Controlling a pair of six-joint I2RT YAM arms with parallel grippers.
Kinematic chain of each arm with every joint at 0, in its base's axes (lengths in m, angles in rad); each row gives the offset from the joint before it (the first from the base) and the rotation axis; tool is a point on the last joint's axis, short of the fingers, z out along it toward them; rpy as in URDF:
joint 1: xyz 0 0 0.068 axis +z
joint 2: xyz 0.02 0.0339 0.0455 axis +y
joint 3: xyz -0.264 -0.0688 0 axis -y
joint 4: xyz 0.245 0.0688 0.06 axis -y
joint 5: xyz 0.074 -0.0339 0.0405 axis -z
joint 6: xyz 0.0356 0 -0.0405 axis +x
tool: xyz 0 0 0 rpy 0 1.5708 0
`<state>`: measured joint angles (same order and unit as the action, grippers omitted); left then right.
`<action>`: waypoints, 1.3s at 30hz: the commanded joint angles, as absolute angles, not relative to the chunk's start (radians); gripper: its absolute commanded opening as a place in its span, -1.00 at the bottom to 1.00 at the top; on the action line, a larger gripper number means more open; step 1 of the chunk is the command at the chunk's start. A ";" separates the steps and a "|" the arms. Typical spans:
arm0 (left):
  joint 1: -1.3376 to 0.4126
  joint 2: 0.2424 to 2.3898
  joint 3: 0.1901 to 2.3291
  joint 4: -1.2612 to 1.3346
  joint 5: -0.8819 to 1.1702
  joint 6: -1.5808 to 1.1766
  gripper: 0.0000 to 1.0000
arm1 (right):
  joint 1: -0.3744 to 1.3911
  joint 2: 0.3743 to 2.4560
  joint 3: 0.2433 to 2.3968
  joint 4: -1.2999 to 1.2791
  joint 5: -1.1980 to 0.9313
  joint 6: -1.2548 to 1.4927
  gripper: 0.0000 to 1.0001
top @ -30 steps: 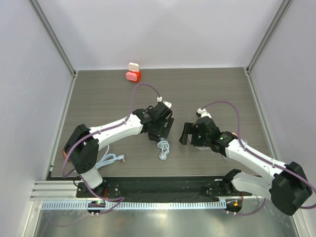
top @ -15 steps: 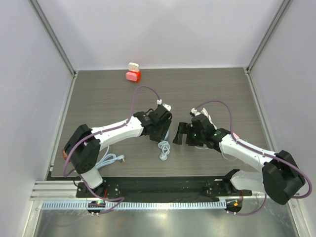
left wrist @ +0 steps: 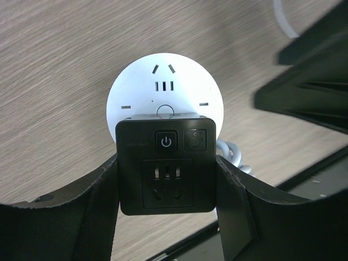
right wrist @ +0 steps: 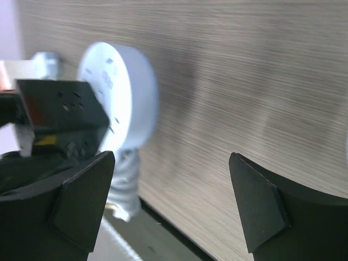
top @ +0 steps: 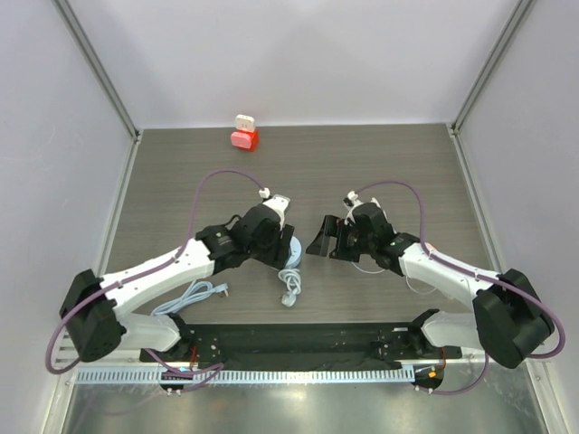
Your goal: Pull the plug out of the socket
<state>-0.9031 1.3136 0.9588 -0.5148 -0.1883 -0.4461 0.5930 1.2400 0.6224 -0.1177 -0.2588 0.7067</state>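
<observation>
A black square plug (left wrist: 167, 166) with a power button sits between my left gripper's (left wrist: 167, 202) fingers, which are shut on its two sides. Its top edge overlaps the round white socket (left wrist: 165, 89) held up above the wooden table; I cannot tell whether they are still joined. From above, my left gripper (top: 279, 241) is at the socket (top: 295, 250). My right gripper (top: 318, 242) is open and empty just right of it. In the right wrist view the plug (right wrist: 60, 117) stands against the socket's (right wrist: 128, 98) face, beyond my right gripper (right wrist: 171, 204).
The socket's coiled white cable (top: 289, 289) trails toward the near edge. A second pale cable (top: 194, 297) lies near the left arm's base. A small red and white object (top: 244, 134) stands at the back wall. A black rail (top: 289, 339) runs along the near edge.
My left arm has drawn back and left, taking the plug, the socket and the cable with it. My right gripper has moved left toward the socket and stays open.
</observation>
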 commanded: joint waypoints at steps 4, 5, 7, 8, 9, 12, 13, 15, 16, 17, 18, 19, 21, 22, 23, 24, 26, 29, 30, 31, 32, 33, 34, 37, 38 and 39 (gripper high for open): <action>-0.910 1.163 0.948 -0.353 -0.091 -0.502 -0.99 | 0.589 1.242 0.583 0.251 -0.480 0.879 0.85; -0.908 1.154 0.943 -0.351 -0.087 -0.502 -1.00 | 0.591 1.250 0.572 0.276 -0.495 0.893 0.85; -0.908 1.129 0.939 -0.345 -0.083 -0.500 -1.00 | 0.595 1.282 0.563 0.345 -0.534 0.935 0.85; -0.908 1.123 0.939 -0.339 -0.078 -0.500 -1.00 | 0.600 1.292 0.560 0.363 -0.537 0.945 0.85; -0.908 1.117 0.939 -0.339 -0.075 -0.499 -1.00 | 0.603 1.302 0.554 0.388 -0.534 0.956 0.84; -0.908 1.100 0.945 -0.330 -0.060 -0.492 -1.00 | 0.609 1.315 0.532 0.436 -0.535 0.982 0.75; -0.908 1.094 0.949 -0.330 -0.051 -0.489 -1.00 | 0.609 1.315 0.519 0.449 -0.534 0.989 0.70; -0.908 1.086 0.948 -0.325 -0.041 -0.488 -1.00 | 0.609 1.310 0.502 0.480 -0.519 1.008 0.66; -0.908 1.085 0.950 -0.324 -0.037 -0.486 -1.00 | 0.609 1.304 0.489 0.488 -0.509 1.009 0.62; -0.908 1.083 0.948 -0.324 -0.031 -0.486 -1.00 | 0.609 1.299 0.485 0.492 -0.505 1.012 0.61; -0.908 1.080 0.946 -0.322 -0.026 -0.486 -1.00 | 0.609 1.296 0.479 0.503 -0.489 1.023 0.60; -0.908 1.080 0.945 -0.321 -0.022 -0.488 -1.00 | 0.609 1.289 0.468 0.511 -0.483 1.029 0.57; -0.908 1.074 0.939 -0.318 -0.015 -0.495 -1.00 | 0.609 1.284 0.460 0.529 -0.471 1.046 0.56; -0.908 1.071 0.937 -0.318 -0.014 -0.497 -1.00 | 0.609 1.285 0.460 0.531 -0.469 1.048 0.53; -0.908 1.068 0.936 -0.314 -0.014 -0.505 -1.00 | 0.609 1.292 0.466 0.532 -0.474 1.046 0.52; -0.908 1.065 0.934 -0.313 -0.015 -0.508 -1.00 | 0.609 1.293 0.465 0.541 -0.477 1.046 0.52; -0.908 1.062 0.939 -0.313 -0.020 -0.518 -1.00 | 0.609 1.302 0.469 0.551 -0.495 1.048 0.50; -0.908 1.060 0.950 -0.313 -0.017 -0.545 -1.00 | 0.607 1.310 0.465 0.572 -0.499 1.055 0.46; -0.908 1.060 0.951 -0.310 -0.012 -0.554 -1.00 | 0.609 1.309 0.462 0.589 -0.497 1.057 0.44; -0.908 1.060 0.953 -0.308 -0.006 -0.557 -1.00 | 0.609 1.308 0.456 0.600 -0.497 1.065 0.39; -0.908 1.058 0.953 -0.302 -0.006 -0.560 -1.00 | 0.609 1.307 0.450 0.610 -0.499 1.069 0.34; -0.908 1.058 0.953 -0.299 -0.006 -0.561 -1.00 | 0.609 1.308 0.446 0.632 -0.497 1.074 0.33; -0.908 1.057 0.950 -0.293 -0.006 -0.566 -1.00 | 0.607 1.307 0.442 0.641 -0.495 1.080 0.28; -0.908 1.051 0.940 -0.276 -0.006 -0.580 -1.00 | 0.609 1.318 0.423 0.673 -0.497 1.095 0.08; -0.908 1.045 0.933 -0.265 -0.006 -0.586 -1.00 | 0.609 1.319 0.416 0.683 -0.502 1.103 0.03; -0.908 1.040 0.930 -0.261 -0.006 -0.594 -1.00 | 0.609 1.324 0.413 0.695 -0.503 1.104 0.01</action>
<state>-0.8997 1.0992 0.9096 -0.4591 -0.0917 -0.5354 0.6006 1.3106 0.4236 0.5877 -0.5064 1.0832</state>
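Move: The left hand already pinches the black plug, which is still in the round white socket; the socket's middle is about 2 cm ahead of this hand, 3 cm to its right and 4 cm below. From the open right hand, the socket lies roughly 8 cm to the left, about level fore and aft and 2 cm lower, with the plug some 11 cm left, 1 cm back and 1 cm higher. The coiled cord is about 6 cm back from the socket and 4 cm below it. Keeping its pinch on the plug, the left hand lifts plug and socket some 5 cm, fast then easing, draws back slightly and tips its fingertips about 15 degrees towards the right hand. The right hand goes left and up to the socket, rolling about 30 degrees until its fingers point nearly level leftward, then narrows them from nearly wide open to about half around the rim; whether they touch can't be seen. ##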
